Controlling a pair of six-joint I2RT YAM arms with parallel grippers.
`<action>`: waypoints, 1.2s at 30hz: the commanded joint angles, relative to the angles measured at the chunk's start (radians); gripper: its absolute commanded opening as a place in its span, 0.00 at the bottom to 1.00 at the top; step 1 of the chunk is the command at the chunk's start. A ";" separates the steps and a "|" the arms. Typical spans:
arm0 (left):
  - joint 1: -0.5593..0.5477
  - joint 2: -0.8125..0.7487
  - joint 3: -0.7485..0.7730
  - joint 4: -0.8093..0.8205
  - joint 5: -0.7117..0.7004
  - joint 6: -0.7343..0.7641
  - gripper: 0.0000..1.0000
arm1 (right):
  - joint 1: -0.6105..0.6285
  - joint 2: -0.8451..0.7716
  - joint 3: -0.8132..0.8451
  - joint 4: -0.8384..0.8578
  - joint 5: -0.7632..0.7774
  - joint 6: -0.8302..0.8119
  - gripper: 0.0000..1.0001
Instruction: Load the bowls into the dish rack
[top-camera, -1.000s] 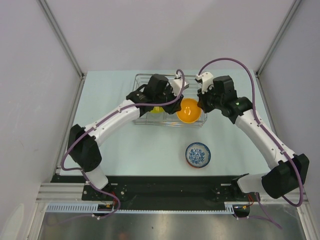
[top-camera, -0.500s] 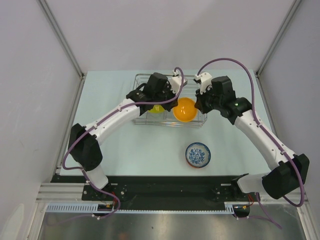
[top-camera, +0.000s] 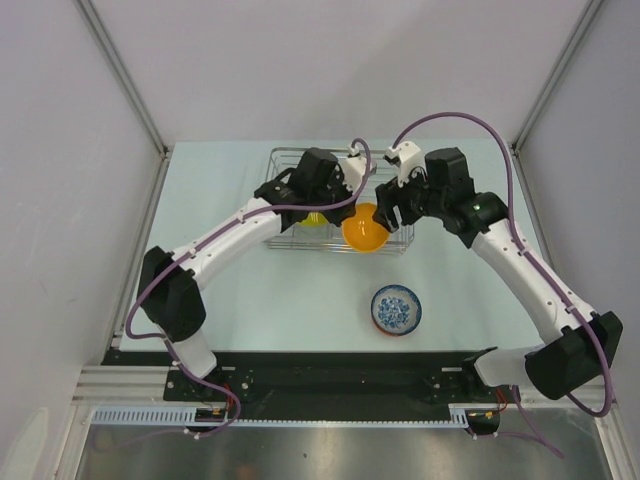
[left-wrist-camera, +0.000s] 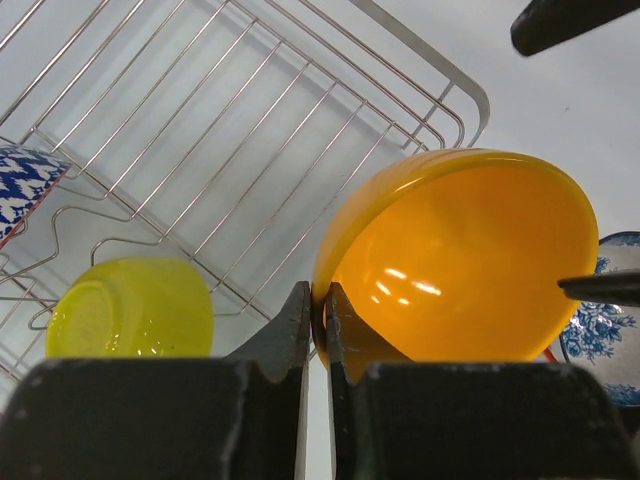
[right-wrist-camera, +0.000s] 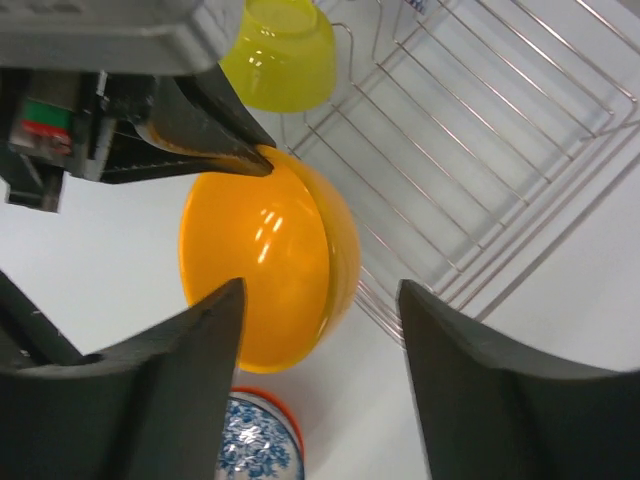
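Note:
My left gripper is shut on the rim of the orange bowl and holds it tilted on edge over the front right part of the silver wire dish rack. The pinch shows in the left wrist view, bowl. My right gripper is open, its fingers either side of the orange bowl without touching it. A lime-yellow bowl lies in the rack. A blue zigzag bowl shows at the rack's left. The red bowl is out of view.
A white bowl with blue pattern and a red rim sits on the table in front of the rack, also in the right wrist view. Grey side walls close in the table left and right.
The orange bowl has moved left and toward the front in my left gripper and tipped more on edge. My right gripper has shifted left with it.

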 joint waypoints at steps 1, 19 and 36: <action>-0.005 -0.051 0.029 0.024 0.023 0.018 0.00 | -0.023 -0.012 0.083 -0.021 -0.088 -0.023 0.78; 0.108 -0.287 -0.101 0.172 0.468 -0.008 0.00 | -0.339 0.158 0.120 0.031 -0.903 0.257 0.99; 0.118 -0.191 -0.031 0.150 0.441 0.038 0.00 | -0.354 0.131 -0.074 0.425 -1.159 0.650 1.00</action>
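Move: I hold the orange bowl by its rim in my left hand. Its middle is about 4 cm back and 4 cm right of that hand, some 2 cm lower. The rack's centre lies 8 cm ahead and 3 cm left, 15 cm down; the green bowl in it is 6 cm ahead and 9 cm left. From my right hand, the orange bowl is 5 cm left, 2 cm back, 5 cm below; the blue-white bowl is 16 cm back, 2 cm right, far down. Keeping the rim pinched, my left hand lifts the orange bowl about 10 cm and draws back 4–5 cm, then sinks about 3 cm, rolling its right side up and turning clockwise, roughly 15 degrees each. My right hand, already parted, opens fully, rises some 4 cm overall, edges back, and swings nearly 60 degrees until its fingers point left, almost level, astride the bowl's outside without closing. ##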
